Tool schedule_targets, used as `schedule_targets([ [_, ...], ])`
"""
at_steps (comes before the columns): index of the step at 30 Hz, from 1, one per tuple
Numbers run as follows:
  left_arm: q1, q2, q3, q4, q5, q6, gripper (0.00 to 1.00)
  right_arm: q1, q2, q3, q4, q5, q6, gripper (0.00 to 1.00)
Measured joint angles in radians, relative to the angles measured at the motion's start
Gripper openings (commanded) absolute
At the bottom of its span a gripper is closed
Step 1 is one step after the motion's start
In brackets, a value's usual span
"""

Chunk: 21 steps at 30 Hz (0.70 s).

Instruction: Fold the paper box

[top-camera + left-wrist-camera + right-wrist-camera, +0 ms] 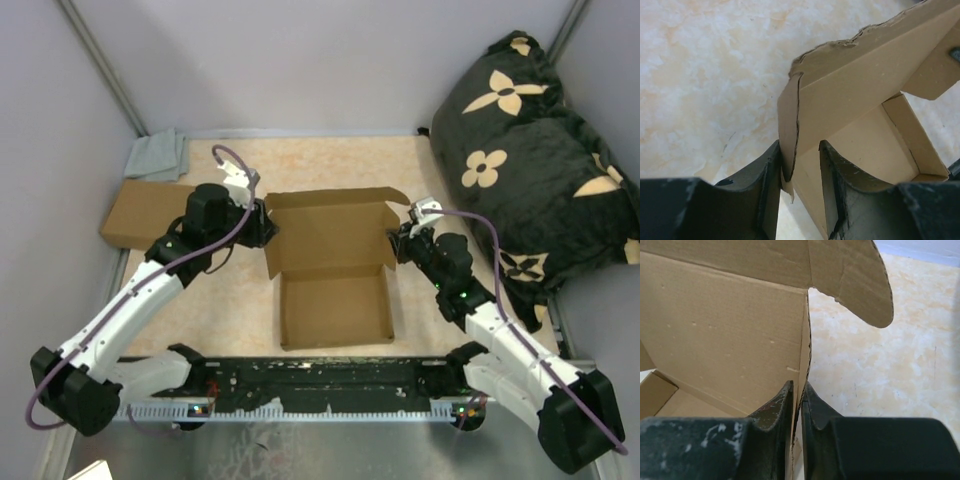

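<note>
The paper box [335, 310] lies in the middle of the table, its shallow tray formed and its lid panel [330, 235] standing up behind it. My left gripper [262, 225] is at the lid's left side flap [787, 120]. In the left wrist view the left gripper [800, 147] straddles that flap, which rests against the left finger with a gap to the right finger. My right gripper [400, 242] is at the lid's right edge. In the right wrist view the right gripper [797, 386] is pinched on the cardboard edge [806, 340], below a rounded tab [855, 280].
A second, ready-made brown cardboard box [140, 215] lies at the left wall, with a grey cloth [158, 155] behind it. A black cushion with tan flowers [530, 150] fills the right back corner. The marbled table [230, 310] shows around the box.
</note>
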Motion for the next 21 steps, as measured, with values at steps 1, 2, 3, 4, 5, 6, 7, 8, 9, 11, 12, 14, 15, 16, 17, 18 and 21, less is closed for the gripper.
schedule_targets([
  [1, -0.015, 0.016, 0.009, -0.009, -0.011, 0.0, 0.39, 0.0, 0.0, 0.004, -0.009, 0.0, 0.003, 0.13],
  [2, -0.027, 0.028, 0.014, -0.016, -0.021, 0.0, 0.37, 0.0, 0.0, 0.011, -0.018, 0.0, 0.007, 0.14],
  [3, -0.042, 0.043, 0.02, -0.023, -0.037, 0.0, 0.34, 0.0, 0.0, 0.018, -0.027, 0.0, 0.011, 0.14],
  [4, -0.053, 0.055, 0.024, -0.029, -0.05, 0.0, 0.31, 0.0, 0.0, 0.026, -0.04, 0.001, 0.016, 0.15],
  [5, -0.063, 0.066, 0.028, -0.036, -0.064, 0.0, 0.27, 0.0, 0.0, 0.034, -0.052, 0.001, 0.019, 0.17],
  [6, -0.072, 0.074, 0.031, -0.042, -0.079, -0.001, 0.22, 0.0, 0.0, 0.043, -0.067, 0.001, 0.023, 0.19],
  [7, -0.079, 0.08, 0.033, -0.048, -0.093, -0.002, 0.15, 0.0, 0.001, 0.055, -0.089, 0.001, 0.027, 0.23],
  [8, -0.086, 0.085, 0.037, -0.06, -0.114, -0.005, 0.09, 0.0, 0.003, 0.067, -0.105, 0.002, 0.034, 0.28],
  [9, -0.09, 0.089, 0.043, -0.068, -0.127, -0.009, 0.02, 0.0, 0.007, 0.081, -0.129, 0.002, 0.039, 0.35],
  [11, -0.098, 0.092, 0.056, -0.085, -0.163, -0.011, 0.0, 0.0, 0.024, 0.126, -0.191, 0.006, 0.057, 0.47],
  [12, -0.102, 0.092, 0.062, -0.092, -0.179, -0.012, 0.0, 0.0, 0.036, 0.156, -0.227, 0.008, 0.063, 0.5],
  [14, -0.108, 0.091, 0.068, -0.097, -0.204, -0.012, 0.0, 0.0, 0.064, 0.219, -0.292, 0.01, 0.072, 0.53],
  [15, -0.111, 0.089, 0.069, -0.098, -0.218, -0.012, 0.0, 0.0, 0.083, 0.26, -0.332, 0.012, 0.076, 0.55],
  [16, -0.114, 0.086, 0.069, -0.098, -0.227, -0.011, 0.0, 0.0, 0.097, 0.29, -0.362, 0.013, 0.077, 0.56],
  [17, -0.117, 0.076, 0.069, -0.099, -0.245, -0.009, 0.0, 0.0, 0.118, 0.335, -0.406, 0.016, 0.079, 0.56],
  [18, -0.118, 0.072, 0.069, -0.099, -0.247, -0.009, 0.0, 0.0, 0.132, 0.362, -0.431, 0.018, 0.079, 0.56],
  [21, -0.125, 0.02, 0.041, -0.073, -0.262, 0.01, 0.0, 0.0, 0.18, 0.455, -0.533, 0.03, 0.078, 0.56],
])
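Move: The left hand's open fingers already straddle the lid's left side flap, its middle about 2 cm below and 1 cm to the right. The upright lid panel is centred some 15 cm to this hand's right and 2 cm ahead; the box tray lies 14 cm right, 10 cm back and 20 cm below. The right hand still pinches the right side flap, with the tray 14 cm to its left, 11 cm back and 16 cm below. Left dips 2 cm, pinches the left flap and rises again; right opens, rises 4 cm, tipping down. ##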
